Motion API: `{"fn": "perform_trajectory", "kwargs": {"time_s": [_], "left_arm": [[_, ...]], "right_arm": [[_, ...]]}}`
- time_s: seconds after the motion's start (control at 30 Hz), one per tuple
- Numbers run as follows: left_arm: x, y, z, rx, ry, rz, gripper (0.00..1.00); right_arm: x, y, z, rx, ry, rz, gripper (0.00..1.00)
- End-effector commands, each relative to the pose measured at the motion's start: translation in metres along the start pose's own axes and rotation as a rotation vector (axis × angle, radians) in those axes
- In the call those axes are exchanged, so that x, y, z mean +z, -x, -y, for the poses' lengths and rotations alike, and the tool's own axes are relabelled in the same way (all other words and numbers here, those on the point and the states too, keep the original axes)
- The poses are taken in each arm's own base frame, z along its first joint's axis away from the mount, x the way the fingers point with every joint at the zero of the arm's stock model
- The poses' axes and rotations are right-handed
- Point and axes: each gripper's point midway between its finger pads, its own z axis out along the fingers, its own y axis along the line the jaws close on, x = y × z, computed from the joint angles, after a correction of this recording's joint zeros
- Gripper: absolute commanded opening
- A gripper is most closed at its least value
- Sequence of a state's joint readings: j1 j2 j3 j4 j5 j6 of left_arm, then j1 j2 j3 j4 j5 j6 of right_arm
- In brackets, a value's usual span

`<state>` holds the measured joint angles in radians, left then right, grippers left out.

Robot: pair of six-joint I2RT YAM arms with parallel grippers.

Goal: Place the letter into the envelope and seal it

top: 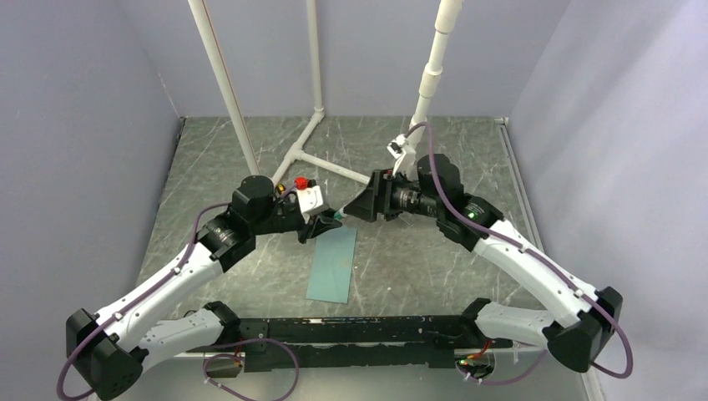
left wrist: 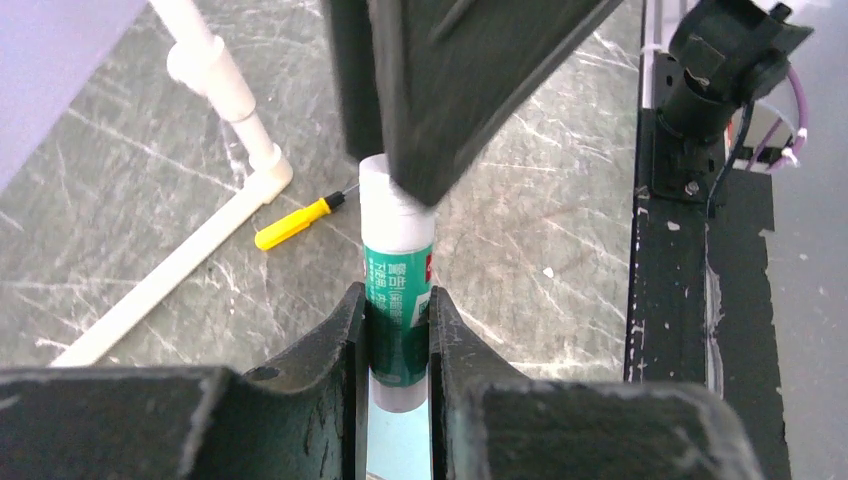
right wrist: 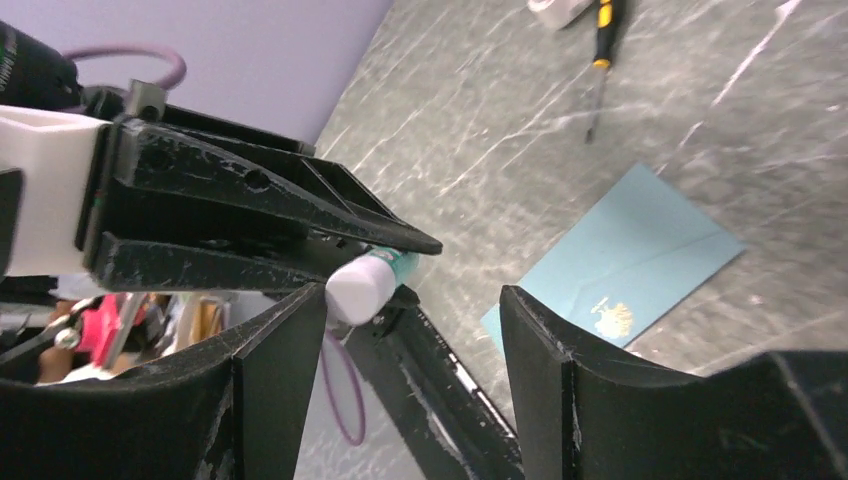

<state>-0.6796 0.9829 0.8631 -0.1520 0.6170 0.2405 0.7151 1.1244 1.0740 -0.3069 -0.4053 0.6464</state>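
The pale teal envelope [top: 332,266] lies flat on the table with its flap folded down; a gold mark shows on it in the right wrist view [right wrist: 620,265]. The letter is out of view. My left gripper [top: 321,224] is shut on a green and white glue stick [left wrist: 398,290], held above the envelope's far end. My right gripper [top: 361,209] faces it, open. The glue stick's white end [right wrist: 358,288] lies just beside the right gripper's left finger [right wrist: 275,370], between the tips of the open jaws [right wrist: 413,305].
A white pipe frame [top: 309,150] stands on the far half of the table. A yellow-handled screwdriver [left wrist: 295,222] lies near the pipe. The black base rail [top: 351,334] runs along the near edge. Purple walls close in three sides.
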Motion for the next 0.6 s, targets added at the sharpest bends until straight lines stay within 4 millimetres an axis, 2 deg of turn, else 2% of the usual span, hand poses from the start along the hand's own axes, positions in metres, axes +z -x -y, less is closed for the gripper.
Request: {"fn": "perform_trajectory", "kwargs": {"time_s": [0.0,0.1,0.23,0.37,0.47,0.57], "left_arm": [[-0.005,0.009,-0.014,-0.101,0.138,0.068,0.03],[-0.01,-0.002,-0.036,-0.316,0.318,0.068,0.03],[-0.011,-0.045,-0.062,-0.61,0.549,-0.026,0.02],[-0.008,-0.09,-0.077,-0.782,0.709,-0.141,0.02],[-0.005,-0.113,-0.091,-0.89,0.796,-0.185,0.07],[-0.002,-0.136,-0.111,-0.961,0.903,-0.211,0.05]], "right_arm": [[-0.028,0.029,0.019,-0.069,-0.172,0.15,0.67],[-0.039,0.036,0.023,-0.08,-0.212,0.207,0.67],[-0.04,0.032,0.039,-0.076,-0.281,0.206,0.66],[-0.032,0.022,0.044,-0.062,-0.274,0.17,0.63],[-0.028,0.015,0.048,-0.051,-0.267,0.156,0.63],[-0.027,0.011,0.052,-0.042,-0.268,0.155,0.63]]}}
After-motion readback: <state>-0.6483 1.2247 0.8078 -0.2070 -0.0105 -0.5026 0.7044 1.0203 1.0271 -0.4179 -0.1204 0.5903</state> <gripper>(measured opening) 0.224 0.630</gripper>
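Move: From the left hand, which holds the capped glue stick, the envelope's middle lies almost straight below, some 25 cm down and about 1 cm to the left. The black screwdriver is some 16 cm ahead of that hand and 13 cm left, the yellow one about 15 cm ahead and 15 cm right, both near table height. From the right hand, the glue stick is about 4 cm to the left and level ahead, while the envelope's middle is about 5 cm left, 1 cm back and 28 cm down. Keeping its grip on the glue stick, the left hand carries it down about 12 cm, forward about 8 cm and somewhat left, slowly at first and then dropping faster towards the envelope's far left corner, while the wrist swings counter-clockwise and tips down so that the fingers turn from pointing right to pointing forward, right and down. The right hand, already open, backs off to the right away from the stick by some 5 cm and slightly forward, first rising a little and then sinking, turns slightly clockwise and stays open. ##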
